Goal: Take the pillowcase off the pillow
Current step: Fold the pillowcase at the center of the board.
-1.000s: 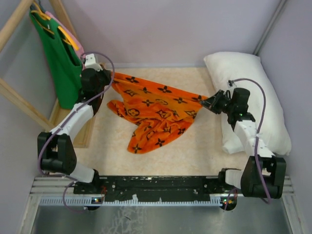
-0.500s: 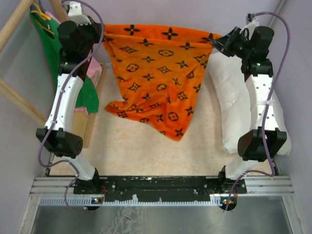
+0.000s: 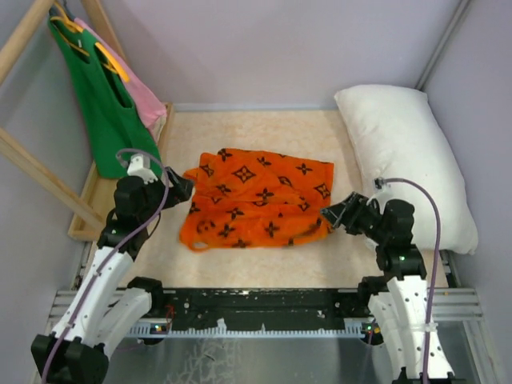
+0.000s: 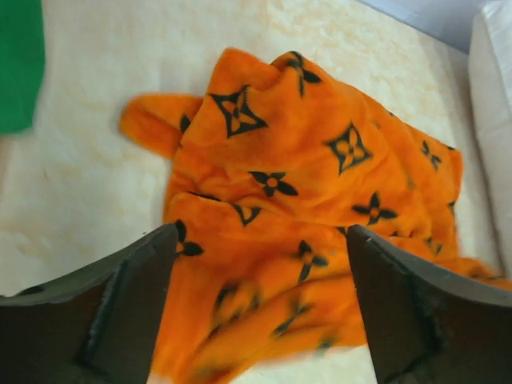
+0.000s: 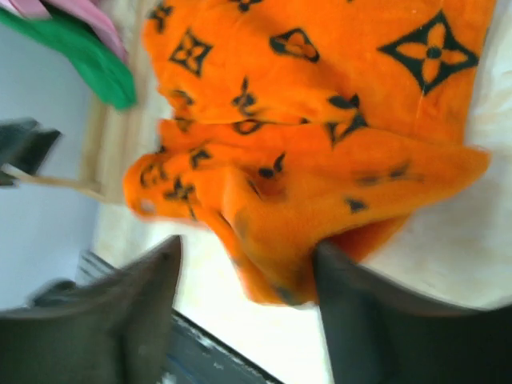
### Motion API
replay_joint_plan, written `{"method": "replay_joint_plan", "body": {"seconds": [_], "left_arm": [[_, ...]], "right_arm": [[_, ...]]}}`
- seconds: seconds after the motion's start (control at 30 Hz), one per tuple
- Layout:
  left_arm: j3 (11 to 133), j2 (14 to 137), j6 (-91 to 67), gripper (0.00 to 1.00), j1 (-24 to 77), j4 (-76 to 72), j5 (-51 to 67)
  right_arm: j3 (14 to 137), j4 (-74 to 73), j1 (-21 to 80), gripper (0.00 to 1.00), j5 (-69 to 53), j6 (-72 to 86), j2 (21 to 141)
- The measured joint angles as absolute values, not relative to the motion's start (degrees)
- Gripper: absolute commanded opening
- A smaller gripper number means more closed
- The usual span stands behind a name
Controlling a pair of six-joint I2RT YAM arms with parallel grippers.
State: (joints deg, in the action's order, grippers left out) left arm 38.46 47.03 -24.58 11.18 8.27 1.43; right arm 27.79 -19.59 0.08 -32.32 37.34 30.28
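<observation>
The orange pillowcase (image 3: pixel 260 198) with black motifs lies crumpled and partly spread on the table's middle, apart from the white pillow (image 3: pixel 404 156) along the right wall. My left gripper (image 3: pixel 182 189) hovers at the case's left edge. In the left wrist view my left gripper (image 4: pixel 260 308) is open, with the pillowcase (image 4: pixel 304 184) lying loose below it and the pillow (image 4: pixel 494 112) at the right edge. My right gripper (image 3: pixel 332 214) sits at the case's right edge. The right wrist view shows my right gripper (image 5: pixel 248 308) open, the pillowcase (image 5: pixel 320 136) brushing one finger (image 5: pixel 368 320).
A green tank top (image 3: pixel 104 104) and a pink garment (image 3: pixel 146 100) hang on a wooden rack (image 3: pixel 36 160) at the back left. Grey walls close in the back and both sides. The black base rail (image 3: pixel 256 304) runs along the near edge.
Both arms raised the pillowcase, stretched it between them, then came down toward the near edge. Both grippers have opened and the case now lies loose on the table.
</observation>
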Motion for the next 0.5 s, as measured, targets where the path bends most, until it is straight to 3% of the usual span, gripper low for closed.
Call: {"method": "replay_joint_plan", "body": {"seconds": [0.03,0.07,0.2,0.4,0.5], "left_arm": [[36.71,44.66,-26.11,1.00,11.25,10.39,1.48],[36.29,43.40,-26.85,1.00,11.25,11.84,1.43],[39.79,44.42,-27.29,0.99,11.25,15.27,1.37],[50.83,60.77,-24.49,0.99,11.22,18.85,3.27],[53.71,67.72,-22.61,0.99,11.22,22.15,4.62]], "right_arm": [[27.18,-22.72,0.82,0.99,-31.53,36.32,27.86],[27.27,-23.79,1.28,0.99,-30.89,35.94,27.49],[31.53,-24.34,2.13,0.99,-26.94,33.87,31.73],[40.45,-20.58,2.13,0.99,-19.79,34.02,48.47],[40.71,-20.58,1.93,0.93,-16.32,33.63,56.18]]}}
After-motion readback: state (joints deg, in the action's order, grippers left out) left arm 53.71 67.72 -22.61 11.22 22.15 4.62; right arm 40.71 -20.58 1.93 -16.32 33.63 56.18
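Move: The spread pillowcase's middle lies about 18 cm to the left hand's right, 3 cm back and some 12 cm below. From the right hand it is roughly 18 cm left, 3 cm ahead and 9 cm below, its raised near right corner right at these fingers. The pillow's middle is some 19 cm right of the right hand and 11 cm ahead; the wooden tray's is about 14 cm left of the left hand, 3 cm ahead. Right opens off the pillowcase, going about 7 cm forward; left, opening wider, sinks 4 cm, tipping down. ##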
